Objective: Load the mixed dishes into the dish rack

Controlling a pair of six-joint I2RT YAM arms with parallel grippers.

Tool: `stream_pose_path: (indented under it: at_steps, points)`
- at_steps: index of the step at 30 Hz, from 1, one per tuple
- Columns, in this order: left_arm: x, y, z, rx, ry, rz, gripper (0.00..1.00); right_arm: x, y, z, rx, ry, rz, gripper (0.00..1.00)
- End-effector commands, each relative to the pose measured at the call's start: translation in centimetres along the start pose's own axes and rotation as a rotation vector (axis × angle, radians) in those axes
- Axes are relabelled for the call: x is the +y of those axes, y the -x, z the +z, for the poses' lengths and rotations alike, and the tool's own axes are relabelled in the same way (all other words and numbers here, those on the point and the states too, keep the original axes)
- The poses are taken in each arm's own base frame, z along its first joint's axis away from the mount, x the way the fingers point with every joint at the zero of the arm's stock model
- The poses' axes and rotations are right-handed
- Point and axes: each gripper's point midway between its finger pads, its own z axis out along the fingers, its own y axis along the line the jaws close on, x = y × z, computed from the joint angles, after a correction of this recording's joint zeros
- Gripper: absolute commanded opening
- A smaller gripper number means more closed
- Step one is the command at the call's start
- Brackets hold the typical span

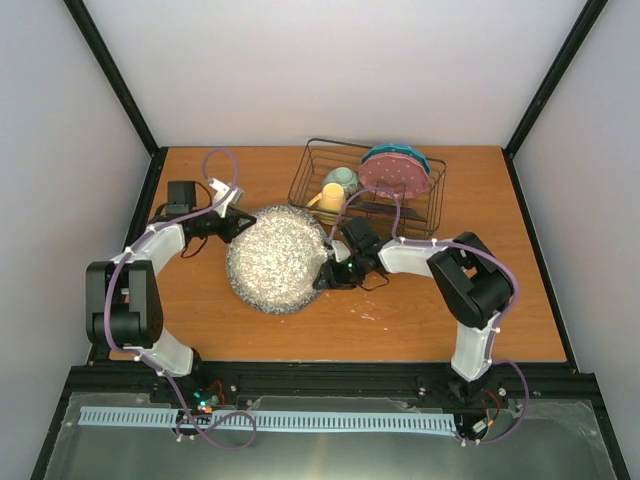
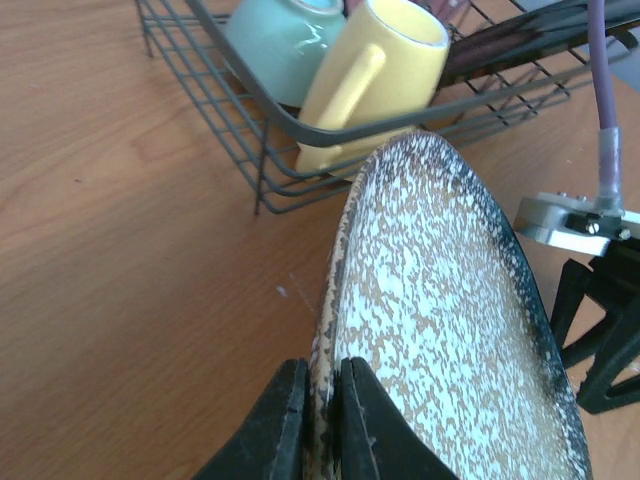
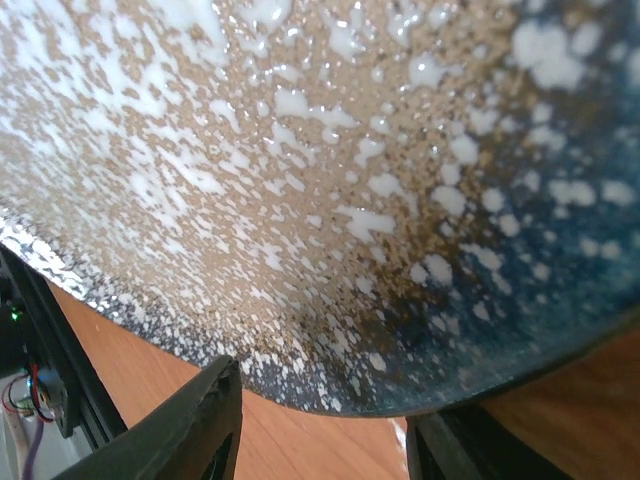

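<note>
The large grey speckled plate (image 1: 278, 258) is tilted up in the middle of the table, just in front of the black wire dish rack (image 1: 425, 215). My left gripper (image 1: 238, 226) is shut on the plate's left rim; in the left wrist view both fingers (image 2: 280, 420) pinch the rim of the plate (image 2: 450, 300). My right gripper (image 1: 335, 268) is open at the plate's right edge, its jaws spread under the plate's rim (image 3: 330, 180). The yellow mug (image 1: 331, 196), the pale green bowl (image 1: 343, 179), the pink dotted plate (image 1: 395, 175) and the teal plate (image 1: 412, 156) are in the rack.
A dark flat piece (image 1: 385, 208) lies on the rack's floor; I cannot tell what it is. The rack's near corner (image 2: 262, 160) stands close to the speckled plate's far rim. The black block (image 1: 181, 193) near the table's left edge is part of my left arm's wrist. Purple cables loop over both arms.
</note>
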Motion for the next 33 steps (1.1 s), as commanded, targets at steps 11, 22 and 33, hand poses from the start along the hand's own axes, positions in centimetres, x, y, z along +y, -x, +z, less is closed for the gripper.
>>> stream_pose_path:
  at_steps: [11,22,33]
  points:
    - [-7.1,-5.9,3.0,0.131,-0.304,-0.059,0.01,4.2,5.2,-7.6,-0.389,0.105,-0.389,0.47]
    - [-7.2,-4.3,2.6,0.079,-0.301,0.032,0.01,2.3,4.3,-11.2,-0.468,-0.023,-0.436,0.5]
    - [-7.6,-3.9,2.8,0.027,-0.344,0.039,0.01,3.4,5.7,-11.0,-0.462,0.161,-0.439,0.49]
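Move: The right hand, its fingers already open by the speckled plate's near right rim, has the plate's middle some 9 cm to its left, 5 cm ahead and 5 cm higher. The yellow mug is about 18 cm ahead and 2 cm to the right, the dish rack's middle roughly 22 cm ahead and 11 cm right. The left hand already grips the plate's far left rim; the plate's middle lies 7 cm back, 7 cm right and 5 cm below that hand. Still pinching the speckled plate's far left rim, the left hand draws it back about 6 cm, right and down some 4 cm each, turning roughly 10 degrees clockwise. The open right hand slips back and right, then rises about 7 cm, swinging forward along the plate's right side with its fingers turning forward some 25 degrees, ending around the rim, not closing. ##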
